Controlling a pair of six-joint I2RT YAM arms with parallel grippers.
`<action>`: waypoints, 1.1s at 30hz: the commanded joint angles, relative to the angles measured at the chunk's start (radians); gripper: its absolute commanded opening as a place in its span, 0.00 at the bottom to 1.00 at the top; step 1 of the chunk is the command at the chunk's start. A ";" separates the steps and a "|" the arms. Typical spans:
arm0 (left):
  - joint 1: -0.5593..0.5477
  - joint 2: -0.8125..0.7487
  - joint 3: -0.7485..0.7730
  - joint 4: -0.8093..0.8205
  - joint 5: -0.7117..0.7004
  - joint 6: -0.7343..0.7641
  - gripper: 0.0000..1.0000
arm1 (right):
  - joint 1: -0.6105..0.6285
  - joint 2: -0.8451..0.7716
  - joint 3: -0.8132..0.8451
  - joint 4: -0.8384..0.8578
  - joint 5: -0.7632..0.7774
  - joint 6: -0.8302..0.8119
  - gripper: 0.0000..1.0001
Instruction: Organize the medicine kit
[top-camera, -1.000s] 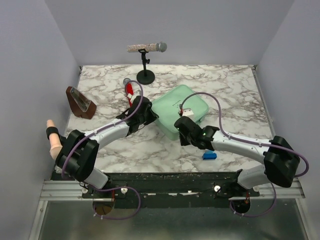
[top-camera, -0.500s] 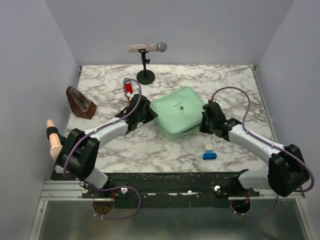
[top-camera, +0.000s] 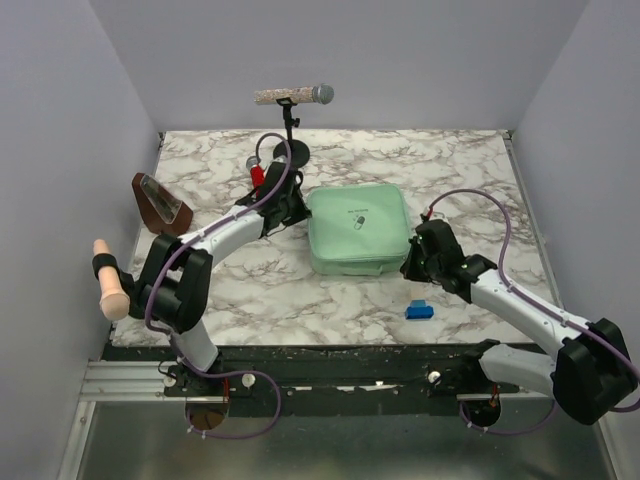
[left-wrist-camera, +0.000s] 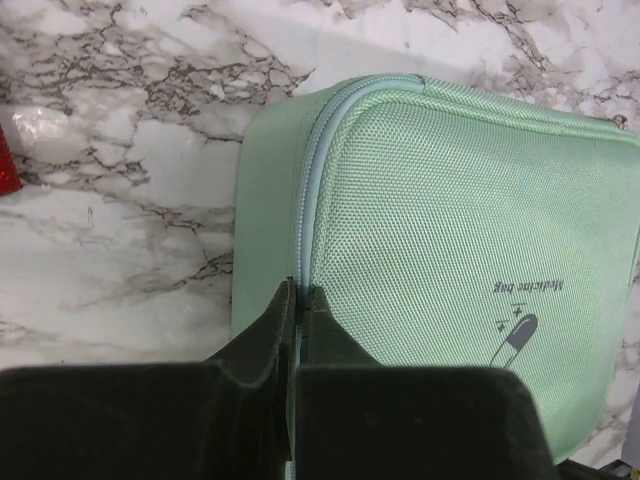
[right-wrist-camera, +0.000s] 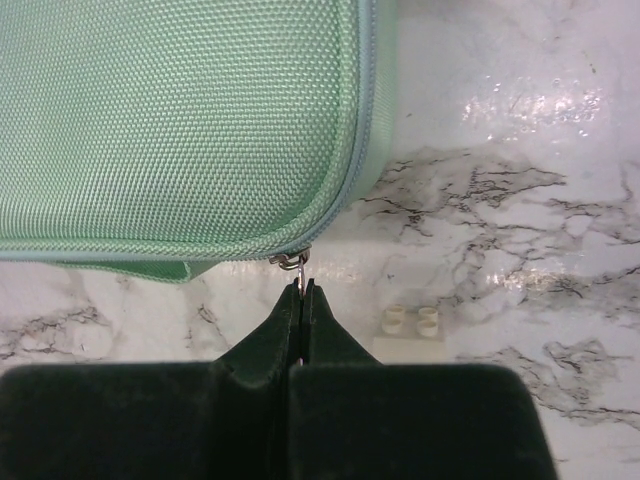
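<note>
The medicine kit (top-camera: 358, 230) is a mint-green woven case with a zip, lying flat and closed in the middle of the marble table. My left gripper (top-camera: 299, 214) is at its left side, shut on the zipper seam of the kit's edge (left-wrist-camera: 300, 292). My right gripper (top-camera: 410, 263) is at the kit's near right corner. It is shut on the small metal zipper pull (right-wrist-camera: 292, 261), which sticks out from the corner of the kit (right-wrist-camera: 170, 120). The lid's printed logo (left-wrist-camera: 515, 335) shows in the left wrist view.
A microphone on a black stand (top-camera: 291, 150) is at the back. A brown wedge-shaped object (top-camera: 160, 205) lies at the left, and a red item (top-camera: 258, 178) behind my left arm. A blue block (top-camera: 419, 310) and a small white brick (right-wrist-camera: 412, 322) sit near the right gripper.
My right gripper swept from the kit's near left corner round to its near right corner. The kit turned square to the table. My left gripper shifted back along the left side.
</note>
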 joint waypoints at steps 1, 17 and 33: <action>0.080 0.089 0.082 -0.161 -0.124 0.099 0.21 | 0.020 -0.020 -0.030 -0.092 0.058 -0.027 0.01; -0.286 -0.396 -0.212 -0.147 -0.214 -0.213 0.99 | 0.103 0.023 0.005 -0.081 0.078 -0.018 0.01; -0.395 -0.104 -0.051 -0.220 -0.261 -0.247 0.99 | 0.215 0.092 0.076 -0.115 0.127 -0.002 0.01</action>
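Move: The left gripper is shut at the left rim of the medicine kit; the kit's middle lies about 10 cm to its right, 3 cm back and 4 cm below, and its near-left corner some 11 cm back and 2 cm right. A red microphone lies roughly 9 cm left and 7 cm ahead. From the right gripper, at the near-right corner, the kit's middle is about 9 cm ahead and 10 cm left; a blue block sits 7 cm back, 2 cm right. Open the left gripper wide to let go at the kit's left rim, swing it about 4 cm left, then arc it up and back some 13 cm while crossing right, and settle slightly lower over the kit's near-left corner, fingers still open and straddling the near edge. With the right gripper keep the zipper pull pinched and ease it about 2 cm back and slightly left. ##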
